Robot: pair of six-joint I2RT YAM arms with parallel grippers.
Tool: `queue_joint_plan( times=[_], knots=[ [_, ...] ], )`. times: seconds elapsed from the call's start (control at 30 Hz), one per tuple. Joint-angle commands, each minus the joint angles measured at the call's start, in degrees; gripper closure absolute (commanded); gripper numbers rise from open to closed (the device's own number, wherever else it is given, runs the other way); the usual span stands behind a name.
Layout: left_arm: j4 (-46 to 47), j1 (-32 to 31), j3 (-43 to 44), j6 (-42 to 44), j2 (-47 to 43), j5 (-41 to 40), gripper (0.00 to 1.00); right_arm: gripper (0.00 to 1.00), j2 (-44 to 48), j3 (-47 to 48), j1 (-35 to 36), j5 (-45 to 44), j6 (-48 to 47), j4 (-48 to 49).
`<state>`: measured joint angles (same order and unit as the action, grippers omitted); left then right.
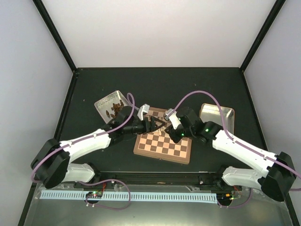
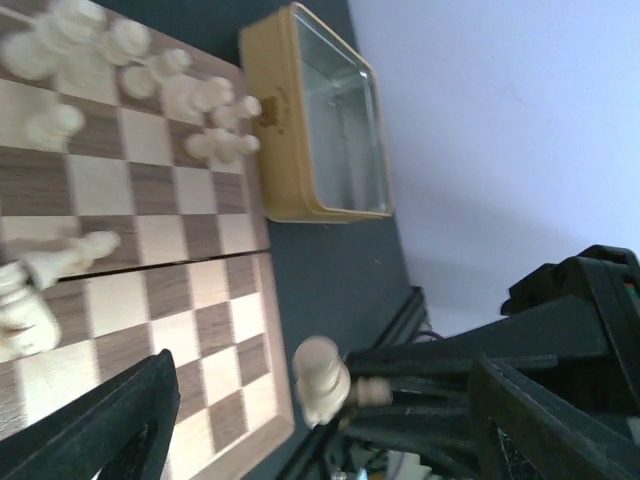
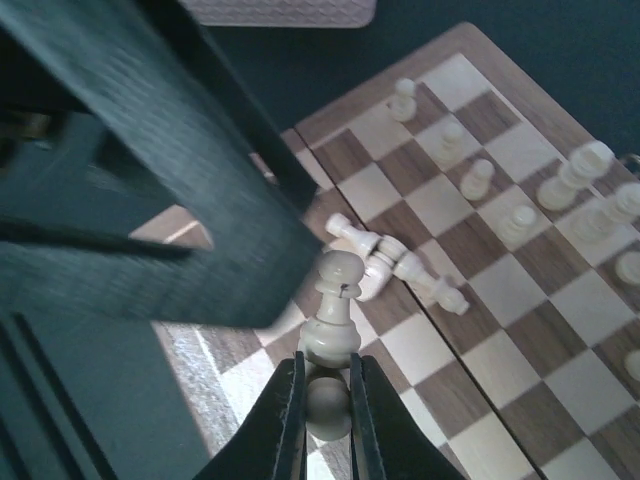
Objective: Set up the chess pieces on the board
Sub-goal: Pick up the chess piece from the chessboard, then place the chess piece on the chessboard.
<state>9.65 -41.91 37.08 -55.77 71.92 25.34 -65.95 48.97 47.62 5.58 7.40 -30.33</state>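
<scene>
The board (image 1: 162,143) lies at mid-table between both arms. My right gripper (image 3: 327,365) is shut on a cream chess piece (image 3: 335,305), its fingers pinching the low end while the head points away from them. The left wrist view shows the same chess piece (image 2: 320,380) hanging past the board's (image 2: 130,220) corner, between the spread fingers (image 2: 110,430) of my left gripper (image 2: 325,400), which is open and apart from it. Standing chess pieces (image 3: 480,178) fill the far rows, and fallen ones (image 3: 395,265) lie mid-board. The two grippers, left (image 1: 154,126) and right (image 1: 168,126), meet over the board's middle.
A metal tin (image 1: 110,106) holding several dark pieces sits left of the board. An empty tin (image 1: 217,115) sits to its right, seen gold-sided in the left wrist view (image 2: 320,130). My left gripper's dark finger (image 3: 200,200) fills the upper left of the right wrist view.
</scene>
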Motion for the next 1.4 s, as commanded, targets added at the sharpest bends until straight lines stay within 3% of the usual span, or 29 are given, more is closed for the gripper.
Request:
queue_joint_plan(
  times=[0.0,0.27,0.57,0.83,0.93,1.07,1.2,1.37],
  knots=[
    [14.2,0.9,0.9,-6.4,3.5,13.3,0.22,0.95,1.4,-0.6,0.9,4.1,-2.0,1.9],
    [14.1,1.3,0.8,-7.5,5.8,14.2,0.48,0.95,2.2,-0.7,1.3,4.3,-2.3,2.4],
    [9.1,1.3,1.5,-4.0,6.4,12.2,0.65,0.96,2.9,-1.0,1.3,3.4,-1.9,2.9],
    [6.1,1.3,2.5,-0.4,5.3,9.9,0.98,0.96,3.1,-0.8,1.3,1.8,-1.0,3.2],
    [2.9,1.5,2.9,2.7,3.4,5.1,0.98,0.96,3.4,-1.5,1.3,0.1,0.7,3.5],
    [-6.1,1.6,2.9,9.3,-1.9,-7.8,0.98,0.95,2.4,-3.2,1.2,-8.9,7.2,4.3],
    [-12.5,1.5,2.0,13.8,-6.6,-17.6,0.98,0.95,-3.6,-2.8,-0.8,-18.9,16.5,4.1],
    [-16.9,1.6,0.5,17.4,-11.5,-23.6,0.98,0.94,-11.4,-1.3,-3.4,-20.7,20.5,7.8]
  ],
)
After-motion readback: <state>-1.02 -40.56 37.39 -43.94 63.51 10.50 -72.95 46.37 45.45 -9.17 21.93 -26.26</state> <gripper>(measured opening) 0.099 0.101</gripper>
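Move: Two chess pieces seem stuck base to base in the right hand's grip. The free one lies about 3 cm to the right of the open left fingers, level ahead and 2 cm below; from the right hand it is roughly 1 cm ahead, 2 cm left and 2 cm down. The lying pieces are some 4 cm ahead, 1 cm right and 12 cm below the left hand, with the standing pawns about 6 cm farther out beyond them. The free chess piece gets pinched by the left fingers, which ease about 2 cm right and 1 cm back, then close around it while the right hand drifts slightly back, left and up, keeping its own piece. The hands then part: left goes some 7 cm left and 3 cm forward with its piece; right swings forward, down and right, each around 5 cm, turning clockwise some 25 degrees towards the board. ##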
